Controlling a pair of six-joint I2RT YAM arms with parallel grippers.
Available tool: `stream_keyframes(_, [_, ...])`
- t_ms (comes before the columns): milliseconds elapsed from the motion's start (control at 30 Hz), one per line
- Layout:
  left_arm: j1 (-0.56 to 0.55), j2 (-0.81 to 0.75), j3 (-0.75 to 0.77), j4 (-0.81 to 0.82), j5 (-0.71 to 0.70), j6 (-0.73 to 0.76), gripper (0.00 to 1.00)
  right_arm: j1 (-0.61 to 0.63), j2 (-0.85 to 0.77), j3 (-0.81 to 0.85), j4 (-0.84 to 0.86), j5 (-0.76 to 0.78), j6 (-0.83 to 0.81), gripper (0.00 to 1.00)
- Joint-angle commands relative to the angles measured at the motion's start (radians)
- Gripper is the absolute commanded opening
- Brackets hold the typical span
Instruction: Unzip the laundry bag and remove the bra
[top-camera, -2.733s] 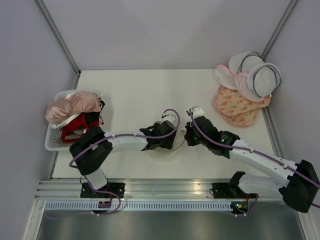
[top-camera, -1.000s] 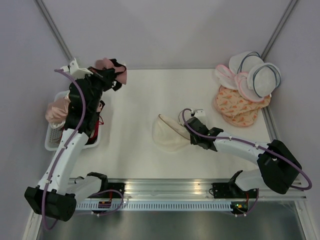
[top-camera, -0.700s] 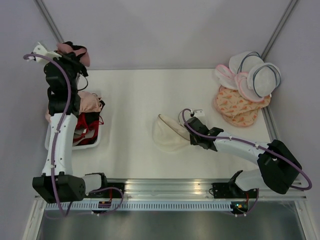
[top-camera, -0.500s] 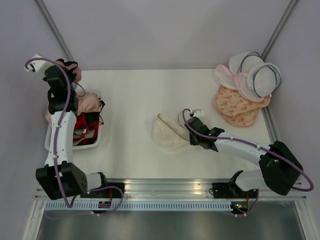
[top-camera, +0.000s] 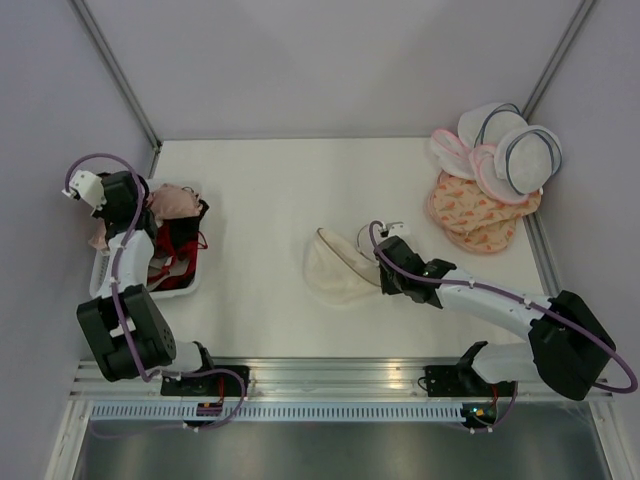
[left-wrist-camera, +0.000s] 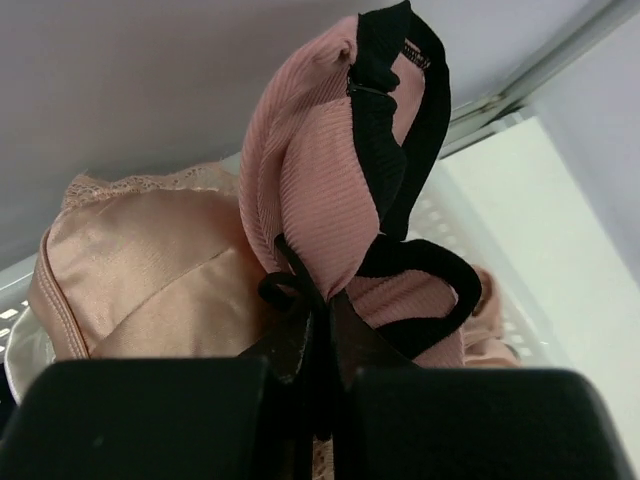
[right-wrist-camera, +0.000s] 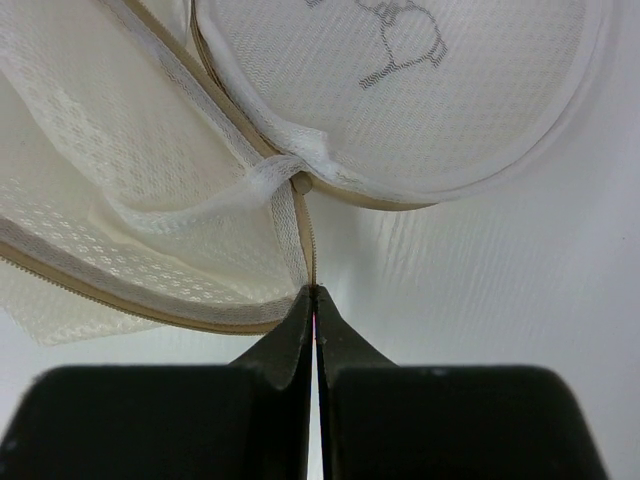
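Observation:
The cream mesh laundry bag (top-camera: 335, 266) lies unzipped at the table's middle. Its face with the dark bra drawing (right-wrist-camera: 400, 60) shows in the right wrist view, and the zip gapes open. My right gripper (top-camera: 377, 272) is shut on the bag's zipper edge (right-wrist-camera: 312, 270), low over the table. My left gripper (top-camera: 143, 200) is at the far left over the white basket (top-camera: 150, 292). In the left wrist view it (left-wrist-camera: 315, 325) is shut on the black strap of the dusty pink bra (left-wrist-camera: 320, 180), which hangs just above the clothes in the basket.
The basket holds a peach satin bra (left-wrist-camera: 130, 280) and a red bra (top-camera: 165, 262). White domed bags with pink trim (top-camera: 510, 150) and pink patterned flat bags (top-camera: 480, 212) are piled at the back right. The side walls stand close to the basket.
My left arm lifted the pink bra out of the bag, swung it up and left, and lowered it over the basket. My right gripper stayed shut on the bag's edge.

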Motion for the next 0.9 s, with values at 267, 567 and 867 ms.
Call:
stream_keyframes(267, [0.025, -0.049, 0.027, -0.122, 0.151, -0.125, 0.44, -0.003, -0.035, -0.024, 0.059, -0.039, 0.001, 0.00])
stream_keyframes(567, [-0.059, -0.390, -0.015, -0.230, 0.378, -0.193, 0.93, -0.003, -0.047, 0.008, 0.065, -0.063, -0.001, 0.01])
stream_keyframes(867, [-0.545, -0.695, -0.191, -0.251, 0.643, -0.190, 1.00, -0.002, -0.114, -0.003, 0.123, -0.244, -0.002, 0.00])
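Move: The left hand, with the pink-and-black bra already pinched in its fingers, is over the basket's far-left corner; the basket's middle is about 5 cm back, 8 cm right and 14 cm down. The beige satin bra is centred some 8 cm right, 2 cm back and 9 cm below; the red clothes 11 cm right, 8 cm back. From the right hand, the basket is about 47 cm left and 9 cm ahead, and the held laundry bag is centred 8 cm left, 3 cm ahead. Down about 4 cm first, the left hand lowers the bra towards the basket's far-left corner and opens wide to let go; it then lifts some 15 cm while swinging about 25 cm right and a little back, away from the basket, wrist turning clockwise about 50 degrees and fingers tilting up. The right hand keeps its pinch on the laundry bag's edge, easing slightly left late on. ##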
